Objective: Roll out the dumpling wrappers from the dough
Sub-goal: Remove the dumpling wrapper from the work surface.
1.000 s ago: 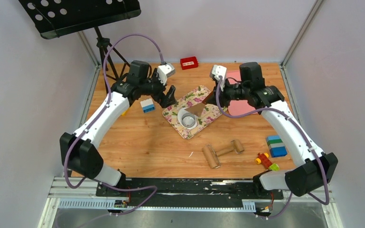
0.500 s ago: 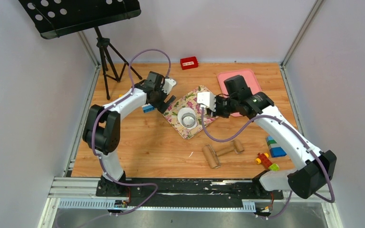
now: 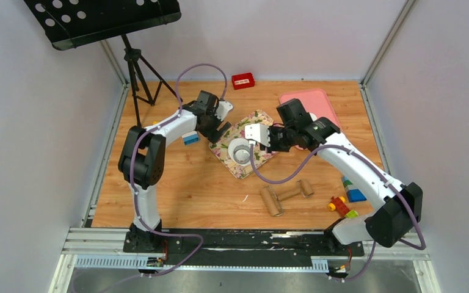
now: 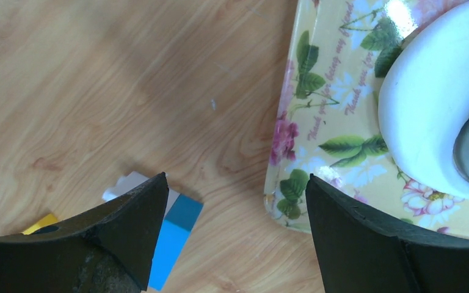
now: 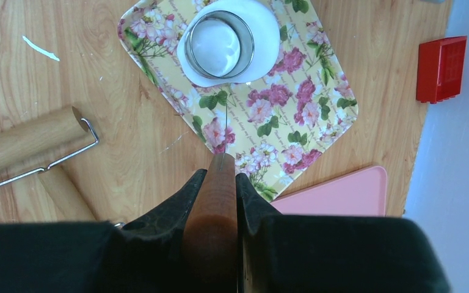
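A flattened white sheet of dough lies on the floral tray, with a metal ring cutter standing on it; white dough shows inside the ring. A separate round dumpling wrapper lies on the pink board. My right gripper is shut on the brown wooden handle of a thin-bladed tool that points at the dough from above the tray's right side. My left gripper hangs open over the tray's left corner, nothing between its fingers; in the top view it is at the tray's left edge.
A wooden rolling pin lies in front of the tray. A pink board lies at the back right, a red block at the back. A white-and-blue block sits left of the tray. Toy blocks lie at the right, a music stand at the back left.
The left arm has swung in to the tray's left edge, its jaws slightly narrower. The right arm has lowered the wooden-handled tool over the tray.
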Available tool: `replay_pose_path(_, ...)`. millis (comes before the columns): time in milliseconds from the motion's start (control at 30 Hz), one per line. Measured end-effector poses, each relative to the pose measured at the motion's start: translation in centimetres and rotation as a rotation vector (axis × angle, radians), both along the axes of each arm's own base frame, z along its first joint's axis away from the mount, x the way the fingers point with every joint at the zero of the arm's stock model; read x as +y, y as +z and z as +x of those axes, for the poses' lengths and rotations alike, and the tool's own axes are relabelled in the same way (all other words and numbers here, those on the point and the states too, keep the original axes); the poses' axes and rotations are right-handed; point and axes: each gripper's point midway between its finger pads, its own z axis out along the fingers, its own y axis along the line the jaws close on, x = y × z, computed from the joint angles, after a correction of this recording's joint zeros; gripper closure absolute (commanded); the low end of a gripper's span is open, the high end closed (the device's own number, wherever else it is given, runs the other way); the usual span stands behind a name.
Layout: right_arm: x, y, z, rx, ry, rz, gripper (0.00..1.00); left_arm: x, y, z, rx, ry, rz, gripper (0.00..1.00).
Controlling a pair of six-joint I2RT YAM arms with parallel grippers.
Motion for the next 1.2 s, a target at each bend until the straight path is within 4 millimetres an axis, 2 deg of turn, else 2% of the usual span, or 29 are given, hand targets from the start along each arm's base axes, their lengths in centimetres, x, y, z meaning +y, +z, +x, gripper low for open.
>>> replay_pose_path(233,1.0,-1.4,-0.2,0.035,0.032,-0.014,1.0,-0.4,-2.9,-0.5,0.063,-0.015,0.029,0.21)
replay_pose_path(300,1.4,-1.7,-0.3,0.041,0.044,-0.015,1.0,-0.6,-2.8,-0.4,0.06,-0.017,0.027,0.22)
replay_pose_path(467,2.1,-1.8,-0.5,0.043,0.065,-0.005,1.0,-0.6,-2.6,-0.2,0.055,-0.018,0.024,0.33)
replay_pose_path(867,2.9,-2.8,-0.4,0.061,0.08,-0.016,1.0,-0.9,-2.7,-0.4,0.062,-0.03,0.011,0.41)
replay_pose_path(1200,3.1,-3.4,0.0,0.05,0.077,-0.04,1.0,-1.1,-2.8,-0.5,0.066,-0.048,0.006,0.61)
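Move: The left hand, open, hovers about 4 cm ahead of the flowered work surface's left corner and 4 cm above it; the blue block stands some 8 cm to this hand's left and 1 cm back, the wrapper 7 cm back and 9 cm right. From the right hand, holding the scraper, the wrapper with the metal ring on it lies about 7 cm ahead, 9 cm left and 17 cm below; the rolling pin is 10 cm back and 5 cm right. The right hand keeps its grip on the scraper handle and carries the blade towards the wrapper's near side, about 3 cm left and 3 cm down, turning barely 5 degrees. Meanwhile the left hand sinks nearly 3 cm beside the work surface, then creeps about a centimetre right and closes from almost fully open to about half, one finger coming up to the rim by the left corner. ##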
